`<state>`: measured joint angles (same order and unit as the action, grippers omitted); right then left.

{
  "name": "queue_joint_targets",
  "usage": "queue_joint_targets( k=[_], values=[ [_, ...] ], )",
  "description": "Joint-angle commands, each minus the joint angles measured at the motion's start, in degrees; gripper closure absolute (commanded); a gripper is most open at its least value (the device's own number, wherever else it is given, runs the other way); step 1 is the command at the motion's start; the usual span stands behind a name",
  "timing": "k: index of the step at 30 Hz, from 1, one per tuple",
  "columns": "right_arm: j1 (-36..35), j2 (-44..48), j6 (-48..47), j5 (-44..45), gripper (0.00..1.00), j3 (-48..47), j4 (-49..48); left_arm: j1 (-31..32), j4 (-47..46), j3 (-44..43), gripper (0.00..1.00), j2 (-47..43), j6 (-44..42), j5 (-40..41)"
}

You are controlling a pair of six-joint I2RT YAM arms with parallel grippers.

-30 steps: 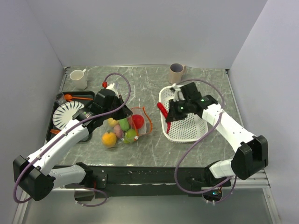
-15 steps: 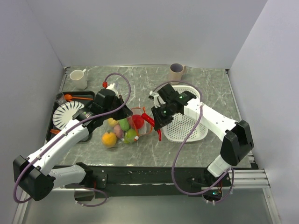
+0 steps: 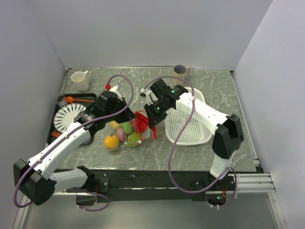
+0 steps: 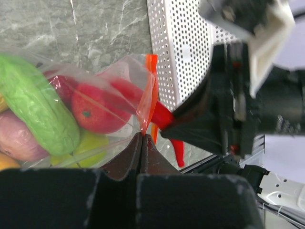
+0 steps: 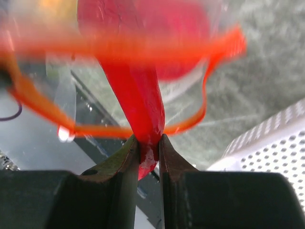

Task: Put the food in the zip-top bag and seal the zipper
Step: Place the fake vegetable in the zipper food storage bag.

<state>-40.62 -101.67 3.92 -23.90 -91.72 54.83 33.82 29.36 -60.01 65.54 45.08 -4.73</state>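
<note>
The clear zip-top bag [image 3: 125, 135] lies left of centre, holding green, red, yellow and purple food [image 4: 39, 112]. An orange fruit [image 3: 111, 142] shows at its left end. My left gripper [image 4: 143, 135] is shut on the bag's rim beside the orange-red zipper [image 4: 151, 76], holding the mouth up. My right gripper [image 5: 148, 144] is shut on the narrow end of a long red chili pepper [image 5: 136, 95]. The pepper's thick end pokes into the looped zipper [image 5: 206, 102] at the bag's mouth. From above, the right gripper [image 3: 150, 122] sits just right of the bag.
A white perforated basket [image 3: 190, 125] stands right of the bag, under the right arm. A black tray [image 3: 56, 135] at the left holds a white plate [image 3: 66, 117] and an orange spoon [image 3: 76, 100]. Along the back stand a white mug [image 3: 80, 80] and a beige cup [image 3: 180, 72].
The right arm has carried the red chili pepper leftward from over the basket to the bag's mouth. The left arm has kept still, holding the bag's rim.
</note>
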Motion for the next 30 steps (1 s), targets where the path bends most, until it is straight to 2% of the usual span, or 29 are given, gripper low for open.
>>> queue_joint_targets(
  k=[1,6,12,16,21,25,28,30],
  values=[
    [-0.34,-4.15,-2.78,-2.54,0.92,-7.67,2.3,0.1,-2.47,0.33,0.99,-0.59,-0.87,-1.77],
    [-0.77,-6.26,-1.73,-4.75,0.88,-11.28,0.99,0.1,-2.56,0.07,0.99,-0.59,-1.4,-2.74],
    [-2.88,-4.95,2.04,-7.47,0.84,-10.06,-3.49,0.1,-2.21,-0.9,0.99,0.38,-1.93,-3.88],
    [-4.03,-4.68,7.49,-1.86,0.82,-8.39,-8.06,0.1,-2.65,-1.25,0.99,0.38,-1.84,-4.58],
    [-4.47,-2.4,16.53,6.22,0.8,-3.56,-18.86,0.1,-2.74,-1.43,0.99,-0.15,-1.66,-5.02],
    [-4.56,-0.73,20.15,10.44,0.8,-0.22,-27.03,0.1,-2.29,-1.34,0.99,-0.58,-1.57,-4.94],
    [-4.55,0.41,21.39,12.12,0.8,2.6,-30.47,0.1,-2.12,-1.08,0.99,-1.37,-1.49,-4.5],
    [-4.47,-0.02,20.17,9.85,0.78,2.78,-30.83,0.1,-1.86,-1.25,0.99,-1.64,-1.31,-3.54]
  ],
)
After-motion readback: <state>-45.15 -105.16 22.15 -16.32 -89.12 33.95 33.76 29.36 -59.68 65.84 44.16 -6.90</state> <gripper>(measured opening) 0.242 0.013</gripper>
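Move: The right hand already grips the red pepper near its outer end, its head already inside the bag. The bag's open mouth lies about 4 cm to the left, level fore and aft and 1 cm lower. The bagged tomato is some 8 cm to the left and 6 cm below, the bagged green fruit 11 cm left and 7 cm nearer the base; the white basket is 18 cm to the right and 3 cm farther out. From the left hand, the mouth's centre is some 6 cm right, 3 cm back and 5 cm below. Still pinching the red pepper, the right hand carries its own fingertips in through the bag's mouth, under the orange zipper edge: about 7 cm left, with a short forward-and-back waver before a final forward push of some 3 cm. Its wrist ends turned about 15 degrees clockwise and its grip stays unchanged. The left hand stays nearly in place, still pinching the zipper rim. ##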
